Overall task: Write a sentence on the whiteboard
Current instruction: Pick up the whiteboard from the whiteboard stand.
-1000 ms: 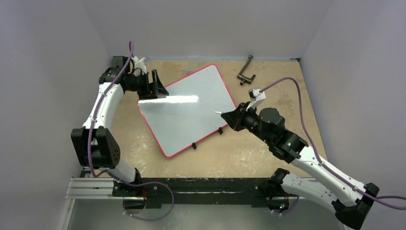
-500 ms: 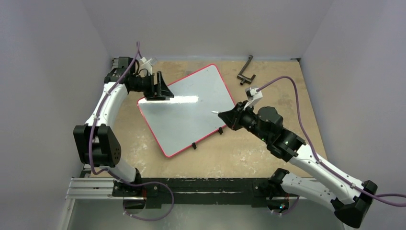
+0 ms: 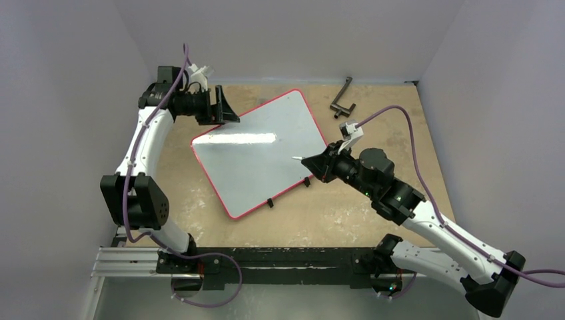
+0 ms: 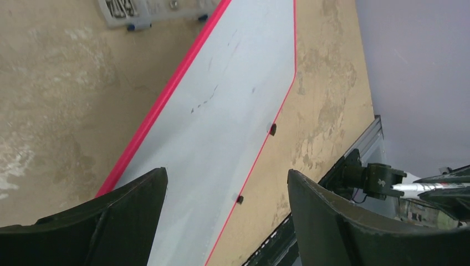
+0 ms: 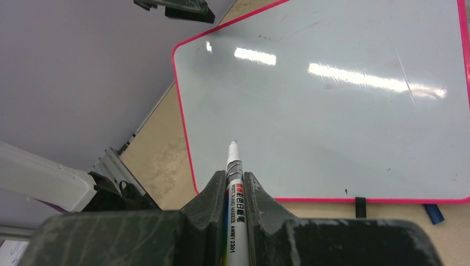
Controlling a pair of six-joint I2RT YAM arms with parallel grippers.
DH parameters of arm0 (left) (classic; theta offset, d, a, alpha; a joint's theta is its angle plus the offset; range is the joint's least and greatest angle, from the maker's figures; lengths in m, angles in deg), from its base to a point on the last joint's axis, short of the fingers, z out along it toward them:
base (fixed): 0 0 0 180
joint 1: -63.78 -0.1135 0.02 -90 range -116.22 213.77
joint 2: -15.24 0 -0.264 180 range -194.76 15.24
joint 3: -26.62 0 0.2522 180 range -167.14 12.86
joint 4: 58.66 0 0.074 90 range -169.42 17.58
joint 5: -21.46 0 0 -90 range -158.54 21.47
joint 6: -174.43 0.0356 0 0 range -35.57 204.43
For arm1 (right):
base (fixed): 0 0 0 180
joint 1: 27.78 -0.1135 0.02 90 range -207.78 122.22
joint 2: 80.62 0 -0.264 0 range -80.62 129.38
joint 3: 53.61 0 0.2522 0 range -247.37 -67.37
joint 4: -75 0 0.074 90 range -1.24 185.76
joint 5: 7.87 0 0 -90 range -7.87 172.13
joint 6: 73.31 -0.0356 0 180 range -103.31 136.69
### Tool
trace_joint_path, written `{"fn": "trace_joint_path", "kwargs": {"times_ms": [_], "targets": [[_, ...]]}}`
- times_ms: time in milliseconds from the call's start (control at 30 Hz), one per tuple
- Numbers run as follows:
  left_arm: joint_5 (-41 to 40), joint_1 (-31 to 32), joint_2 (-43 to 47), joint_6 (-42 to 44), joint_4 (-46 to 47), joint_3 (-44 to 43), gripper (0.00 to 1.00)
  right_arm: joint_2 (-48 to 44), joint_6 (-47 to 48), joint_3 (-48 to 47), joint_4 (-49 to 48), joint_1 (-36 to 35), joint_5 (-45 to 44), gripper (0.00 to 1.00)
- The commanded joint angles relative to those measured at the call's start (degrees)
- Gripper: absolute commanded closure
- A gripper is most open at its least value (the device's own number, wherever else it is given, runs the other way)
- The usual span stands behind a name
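The whiteboard (image 3: pixel 256 160) lies slanted on the tabletop, white with a thin red rim; it also fills the left wrist view (image 4: pixel 227 122) and the right wrist view (image 5: pixel 332 127). No sentence shows on it, only faint smudges and glare. My right gripper (image 3: pixel 318 164) is shut on a white marker (image 5: pixel 233 166), whose tip (image 3: pixel 294 158) points over the board's right part; whether it touches, I cannot tell. My left gripper (image 3: pixel 223 108) hangs open over the board's far-left corner with nothing between its fingers (image 4: pixel 310 205).
A black L-shaped tool (image 3: pixel 343 100) lies at the back right of the table. Small black clips (image 3: pixel 270 202) sit on the board's near rim. An aluminium rail (image 3: pixel 133 257) runs along the near edge. Grey walls close in on three sides.
The left gripper has drawn back from over the board's far-left corner toward the back wall. The right gripper has carried the marker a little left over the board.
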Motion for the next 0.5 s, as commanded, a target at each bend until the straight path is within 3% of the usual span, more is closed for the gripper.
{"fn": "trace_joint_path", "kwargs": {"times_ms": [0,233,467], "targets": [[0.5,-0.6,-2.6,0.7,-0.9,-7.7,0.21,-0.5,1.9,-0.8,-2.9,0.2,1.8,1.00],[0.1,-2.2,-11.1,3.3,-6.3,-15.2,0.20,0.0,2.5,0.1,-4.7,0.2,5.4,1.00],[5.3,-2.6,-16.8,6.3,-7.8,-16.0,0.24,0.3,3.1,0.4,-5.0,0.2,6.7,1.00]]}}
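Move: The whiteboard leans on its stand with its far rim raised near my open left fingers; its middle lies about 8 cm to my left hand's right, 6 cm back and 12 cm below. The parts box sits behind it, some 13 cm ahead and 13 cm right of that hand; the blue pen cap about 28 cm right and 7 cm back, both some 23 cm below. From my right hand the board's middle is about 10 cm ahead, 13 cm left, 17 cm lower. I carry my left hand forward about 5 cm in a low hop over the whiteboard's raised far rim, first rising some 3 cm, then dropping about 5 or 6 cm so the rim lines up between the fingers. The fingers stay wide open, first tipping up slightly, then down. My right hand keeps its hold on the pen. ##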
